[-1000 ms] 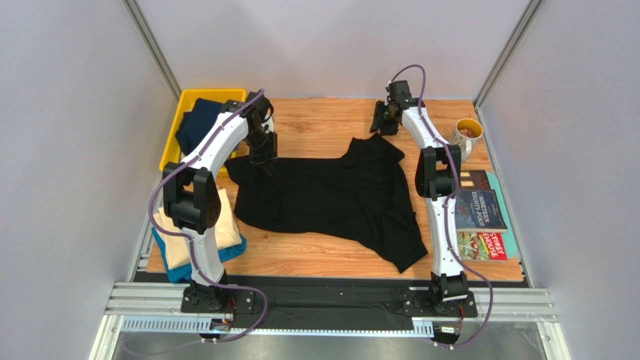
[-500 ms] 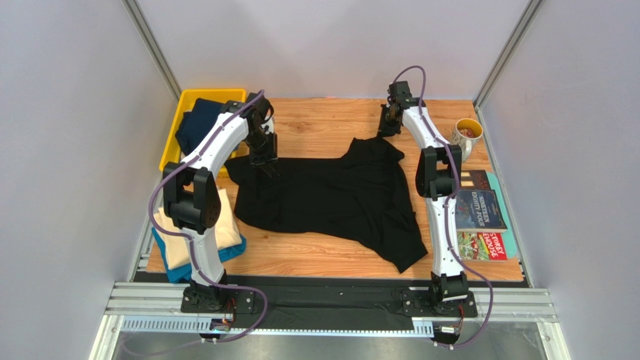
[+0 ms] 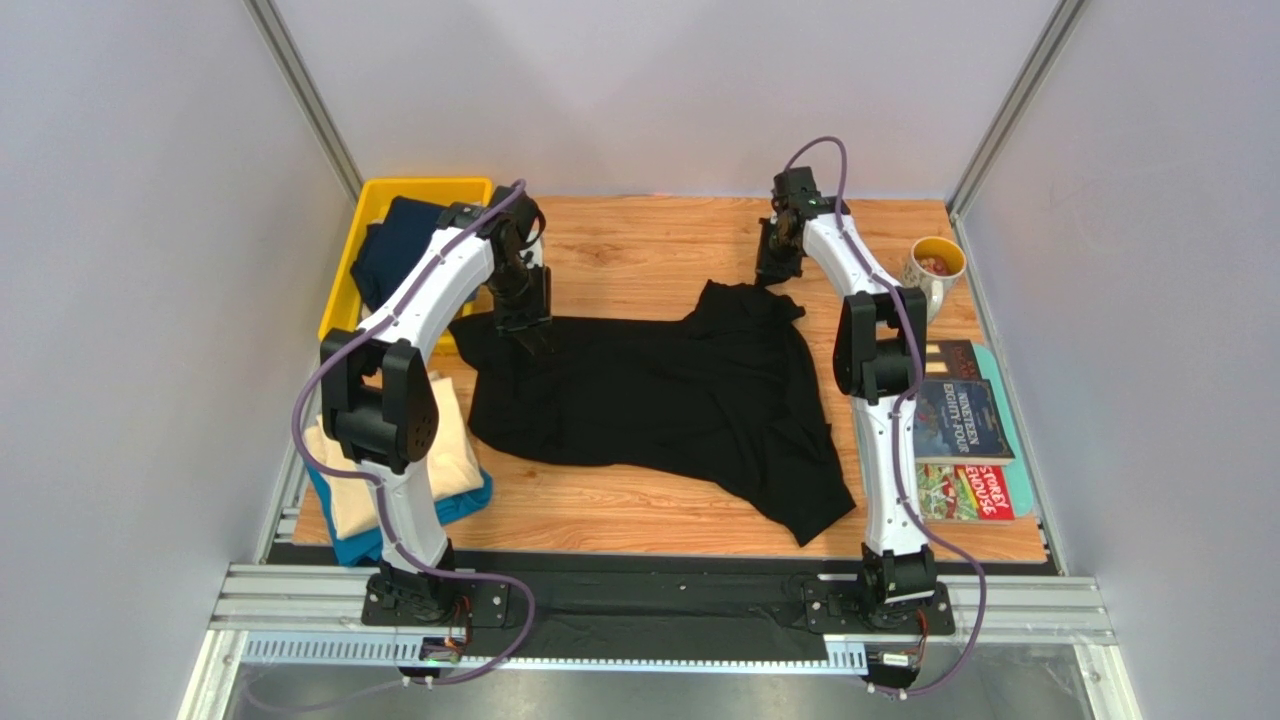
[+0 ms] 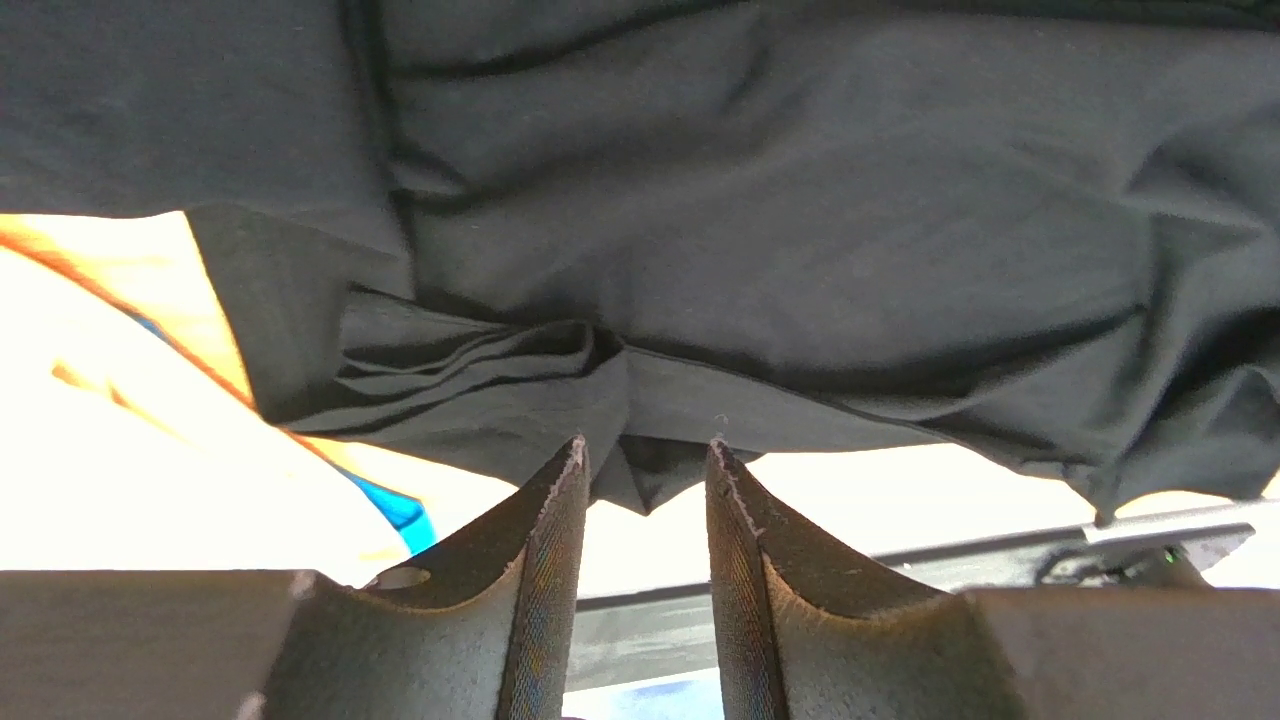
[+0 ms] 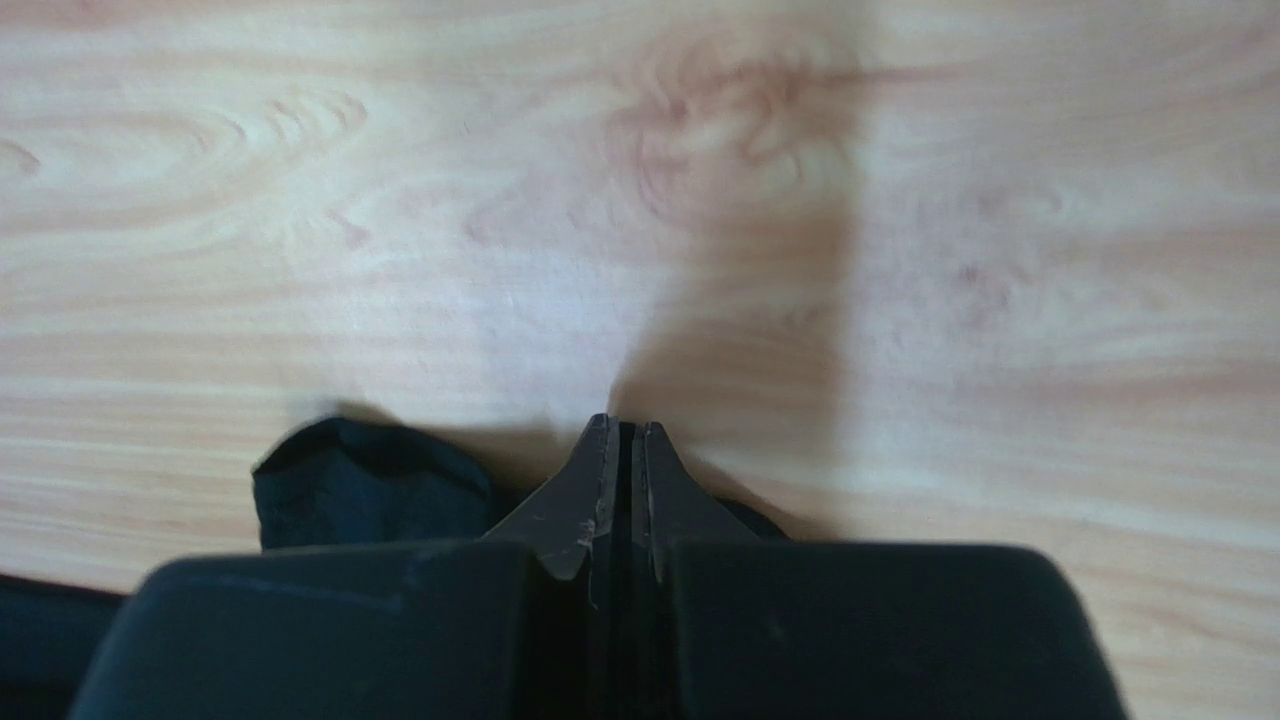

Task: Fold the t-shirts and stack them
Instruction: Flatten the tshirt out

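Observation:
A large black t-shirt (image 3: 661, 398) lies spread out, rumpled, across the middle of the wooden table. My left gripper (image 3: 526, 333) is at its far left corner. In the left wrist view the left gripper (image 4: 646, 450) is open, with a bunched fold of the black shirt (image 4: 827, 195) at and between the tips. My right gripper (image 3: 774, 275) is at the shirt's far right edge. In the right wrist view the right gripper (image 5: 624, 428) is shut on the black shirt's edge, with a lump of black cloth (image 5: 368, 480) beside it. A navy shirt (image 3: 394, 248) lies in the bin. A cream shirt (image 3: 451, 450) lies on a teal one (image 3: 349, 540).
A yellow bin (image 3: 413, 188) stands at the far left corner. A mug (image 3: 935, 267) stands at the far right. Colourful books (image 3: 962, 428) lie along the right edge. The cream and teal stack sits at the near left by the left arm.
My right gripper has come a little nearer, down to the black shirt's far edge, and that edge has shifted slightly. The left gripper has hardly moved.

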Controlling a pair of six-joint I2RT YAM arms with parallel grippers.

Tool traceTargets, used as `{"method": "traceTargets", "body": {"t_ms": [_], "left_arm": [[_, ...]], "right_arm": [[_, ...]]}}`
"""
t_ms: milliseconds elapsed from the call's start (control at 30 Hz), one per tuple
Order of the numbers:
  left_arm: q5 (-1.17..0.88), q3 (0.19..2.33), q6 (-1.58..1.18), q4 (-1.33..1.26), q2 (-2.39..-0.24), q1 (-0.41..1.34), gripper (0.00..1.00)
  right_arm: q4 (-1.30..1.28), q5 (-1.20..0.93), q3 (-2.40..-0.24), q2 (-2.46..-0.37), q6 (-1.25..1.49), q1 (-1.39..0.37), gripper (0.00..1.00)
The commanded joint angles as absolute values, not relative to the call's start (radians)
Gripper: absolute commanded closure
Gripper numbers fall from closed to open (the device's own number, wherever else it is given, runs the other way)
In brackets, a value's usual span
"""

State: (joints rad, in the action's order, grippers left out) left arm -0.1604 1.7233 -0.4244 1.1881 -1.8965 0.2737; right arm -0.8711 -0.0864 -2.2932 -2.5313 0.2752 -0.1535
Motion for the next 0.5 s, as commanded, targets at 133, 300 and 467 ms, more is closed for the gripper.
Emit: {"method": "traceTargets", "body": {"t_ms": [133, 300, 467], "left_arm": [[-0.022, 1.770, -0.430, 1.212, -1.875, 0.278, 0.58], [-0.021, 1.792, -0.436, 1.206, -1.864, 0.278, 0.57], [-0.003, 1.790, -0.471, 1.189, -1.865, 0.278, 0.56]], "right_arm": [[-0.904, -0.025, -2.249, -2.312, 0.247, -0.158, 1.00], [-0.899, -0.017, -2.269, -2.220, 0.255, -0.156, 1.00], [-0.900, -0.026, -2.253, -2.137, 0.252, -0.146, 1.00]]}}
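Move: The t-shirt's far right corner is already pinched in the right hand just above the table; the middle of the spread shirt lies about 20 cm back and 20 cm to that hand's left. The mug stands some 26 cm to its right and 4 cm nearer the base, the book stack roughly 25 cm back and 22 cm right. From the left hand, the shirt's middle is about 17 cm right, 2 cm back and 12 cm below. The t-shirt's far right corner stays pinched between the right hand's shut fingers while that hand draws it back about 2 cm, then lifts it almost straight up, some 12 cm and quickening, with the fingertips tipping forward late on. Above the shirt's left part the partly open left hand drifts a couple of centimetres left and slightly forward, holding nothing. ##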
